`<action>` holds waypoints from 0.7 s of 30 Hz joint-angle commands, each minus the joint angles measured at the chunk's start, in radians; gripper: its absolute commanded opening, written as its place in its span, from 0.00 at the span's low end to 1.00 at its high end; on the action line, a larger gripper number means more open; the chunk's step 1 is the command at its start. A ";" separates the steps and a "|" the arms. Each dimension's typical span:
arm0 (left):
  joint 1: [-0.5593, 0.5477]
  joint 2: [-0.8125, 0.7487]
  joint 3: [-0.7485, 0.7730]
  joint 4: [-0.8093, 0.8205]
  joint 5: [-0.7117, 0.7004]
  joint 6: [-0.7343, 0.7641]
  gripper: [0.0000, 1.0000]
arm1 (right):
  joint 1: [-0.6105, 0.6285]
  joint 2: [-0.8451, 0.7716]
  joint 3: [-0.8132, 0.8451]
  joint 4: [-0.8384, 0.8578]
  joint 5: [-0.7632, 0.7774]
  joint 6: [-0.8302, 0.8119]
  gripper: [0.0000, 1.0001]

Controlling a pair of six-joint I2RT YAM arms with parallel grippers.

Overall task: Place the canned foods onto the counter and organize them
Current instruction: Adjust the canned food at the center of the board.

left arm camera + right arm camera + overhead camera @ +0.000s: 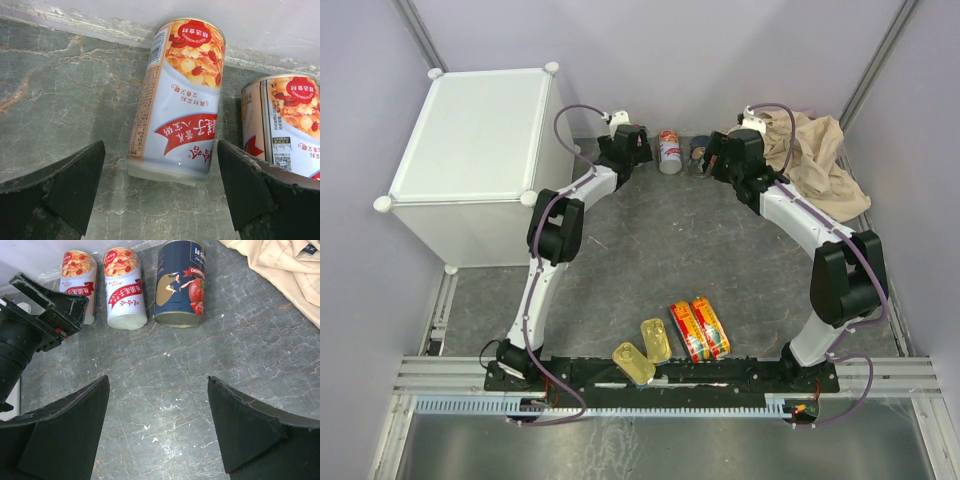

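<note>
Two white-and-red cans lie at the back wall. One lies straight ahead of my open left gripper, beyond its fingertips and untouched. The other lies just right of it and also shows from above. A dark can with a red label lies next to them, ahead of my open right gripper, which holds nothing. Two gold tins and two red-yellow flat tins lie near the arm bases. The white counter stands at the far left with nothing on top.
A beige cloth is heaped at the back right, close to the right arm, and shows in the right wrist view. The left gripper partly hides the leftmost can there. Walls close in the back and both sides.
</note>
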 commanded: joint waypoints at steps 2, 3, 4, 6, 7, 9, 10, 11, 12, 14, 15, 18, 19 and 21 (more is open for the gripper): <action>0.003 0.034 0.094 0.010 0.002 -0.025 1.00 | 0.004 -0.002 0.026 0.047 -0.008 -0.010 0.87; 0.006 0.041 0.101 0.010 0.005 -0.026 1.00 | 0.004 0.004 0.027 0.048 -0.011 -0.008 0.87; 0.007 0.048 0.109 0.008 0.008 -0.026 0.99 | 0.004 0.009 0.030 0.050 -0.013 -0.008 0.87; 0.010 0.062 0.128 -0.001 0.009 -0.028 0.99 | 0.004 0.017 0.033 0.052 -0.012 -0.008 0.87; 0.011 0.067 0.133 -0.004 0.012 -0.029 0.98 | 0.004 0.021 0.035 0.053 -0.011 -0.008 0.86; 0.013 0.075 0.134 -0.005 0.020 -0.033 0.97 | 0.004 0.031 0.038 0.052 -0.010 -0.010 0.86; 0.013 0.077 0.134 -0.006 0.025 -0.036 0.96 | 0.004 0.034 0.040 0.051 -0.010 -0.009 0.86; 0.014 0.080 0.134 -0.010 0.030 -0.039 0.95 | 0.004 0.037 0.040 0.053 -0.010 -0.008 0.86; 0.014 0.082 0.135 -0.016 0.033 -0.041 0.94 | 0.004 0.039 0.039 0.054 -0.011 -0.007 0.86; 0.014 0.081 0.127 -0.023 0.040 -0.042 0.93 | 0.004 0.042 0.038 0.054 -0.015 -0.005 0.86; 0.014 0.078 0.121 -0.024 0.044 -0.041 0.91 | 0.004 0.040 0.038 0.056 -0.016 -0.004 0.86; 0.016 0.061 0.084 -0.008 0.060 -0.037 0.84 | 0.004 0.032 0.031 0.056 -0.020 -0.003 0.85; 0.018 0.053 0.066 0.004 0.071 -0.037 0.80 | 0.004 0.028 0.027 0.056 -0.017 -0.005 0.85; 0.020 0.034 0.033 0.026 0.102 -0.040 0.69 | 0.005 0.018 0.021 0.054 -0.013 -0.008 0.85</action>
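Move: The left can of the row lies on its side, its near end just in front of my left fingers: its middle is about 5 cm ahead, 1 cm right and 4 cm below. The second congee can lies some 10 cm right of my left hand and 4 cm ahead, with the dark blue can about 17 cm right and 3 cm ahead, both equally low. From my right hand the left can is roughly 18 cm ahead, 18 cm left and 16 cm below. My left hand eases about 1 cm forward over the near end of the left can, then sinks some 2 cm so the fingers straddle it. As it goes down, the wide-open fingers close by about a fifth, until the tips reach the can's two sides. My right hand stays open and empty, sinking about 2 cm behind the dark blue can without reaching it. ##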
